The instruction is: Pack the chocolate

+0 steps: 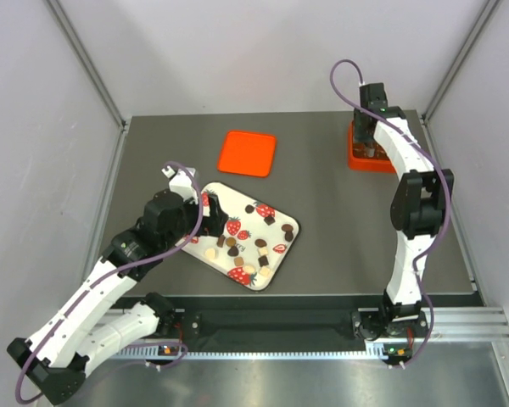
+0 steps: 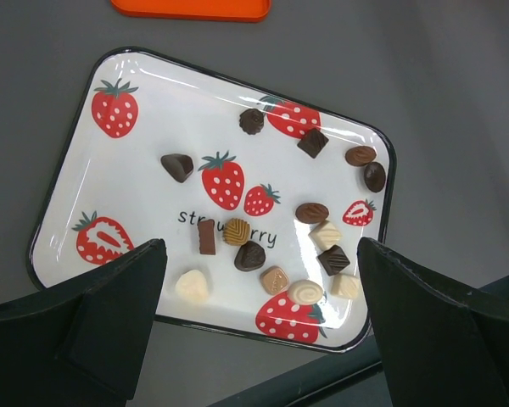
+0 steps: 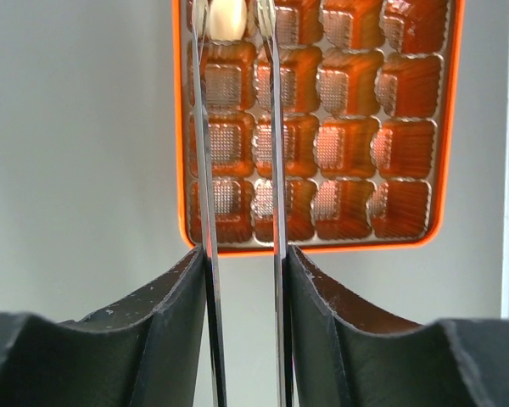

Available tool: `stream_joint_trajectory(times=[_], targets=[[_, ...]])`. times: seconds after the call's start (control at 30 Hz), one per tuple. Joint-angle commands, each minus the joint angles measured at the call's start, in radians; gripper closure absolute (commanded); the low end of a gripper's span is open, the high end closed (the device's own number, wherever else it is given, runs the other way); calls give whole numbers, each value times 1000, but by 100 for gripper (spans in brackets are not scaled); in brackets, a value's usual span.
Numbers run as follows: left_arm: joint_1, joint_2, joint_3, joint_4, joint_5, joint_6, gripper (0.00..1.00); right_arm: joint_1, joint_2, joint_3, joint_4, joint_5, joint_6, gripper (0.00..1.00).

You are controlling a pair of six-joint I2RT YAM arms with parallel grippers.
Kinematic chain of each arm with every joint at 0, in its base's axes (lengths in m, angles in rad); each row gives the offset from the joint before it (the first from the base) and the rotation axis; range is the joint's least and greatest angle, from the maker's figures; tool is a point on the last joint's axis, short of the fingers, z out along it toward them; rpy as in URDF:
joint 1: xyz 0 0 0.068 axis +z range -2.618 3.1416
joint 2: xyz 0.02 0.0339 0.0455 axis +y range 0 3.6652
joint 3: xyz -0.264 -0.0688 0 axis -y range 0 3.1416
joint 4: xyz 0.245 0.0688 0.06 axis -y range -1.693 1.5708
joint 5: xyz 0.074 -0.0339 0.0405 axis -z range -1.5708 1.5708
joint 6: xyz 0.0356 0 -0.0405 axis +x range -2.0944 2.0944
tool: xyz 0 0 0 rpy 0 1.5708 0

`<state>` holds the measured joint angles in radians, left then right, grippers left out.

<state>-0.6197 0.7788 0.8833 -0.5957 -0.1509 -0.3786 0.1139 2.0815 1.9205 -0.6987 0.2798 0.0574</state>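
Several chocolate pieces [image 2: 249,256], dark, light brown and cream, lie scattered on the white strawberry tray [image 2: 153,127], which sits left of centre [image 1: 282,225]. My left gripper [image 2: 261,254] hangs wide open above the tray's near edge, with nothing between its fingers [image 1: 205,222]. At the back right stands the orange box [image 3: 322,248] with its grid of brown cells. My right gripper [image 3: 232,10] reaches over the box's far corner cell [image 1: 366,148]. Its thin blades are parted, and a cream chocolate [image 3: 226,21] lies between their tips with a gap on one side.
A flat orange lid [image 1: 248,153] lies on the dark table behind the tray, and its edge shows in the left wrist view [image 2: 191,8]. White walls close in the table on three sides. The other visible cells of the box hold nothing.
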Motion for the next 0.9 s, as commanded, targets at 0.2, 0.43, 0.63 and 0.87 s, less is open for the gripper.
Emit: stream_joint_trajectory(times=[0.2,0.43,0.63,0.87], targets=[[2,-30,65,-21,-56,21,1,156,-319,-122,-25,3,5,61],[2,-75,78,-26,-32,15,1,407,-583,-501,48,-94,38,59],[3,-110,108,-38,-58,10,1,631,-739,-753,117,-91,81,57],[2,-154,111,-29,-96,6,1,818,-799,-896,149,11,143,55]])
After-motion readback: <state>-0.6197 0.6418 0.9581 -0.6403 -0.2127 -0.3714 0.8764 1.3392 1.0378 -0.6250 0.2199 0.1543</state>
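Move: The dark square chocolate near the tray's far right corner lies about 21 cm back and 26 cm left of the right hand, some 15 cm below. Two oval chocolates lie 6 cm to the right of that square, 3 and 6 cm nearer the base; a dark round one lies 6 cm left of it and 4 cm farther out. The box's middle is 4 cm ahead and 9 cm right of the right hand. From the left hand, the square is 11 cm ahead and 16 cm right. Back and to the left, the right hand swings the tongs away from the box to the tray, some 35 cm, arching up about 8 cm and then sinking 10 while turning roughly 40 degrees counter-clockwise. Its grip keeps the tongs slightly apart, their tips coming close over the dark square. The left hand, empty and open, rises about 5.5 cm, drifting left and tipping up slightly. ##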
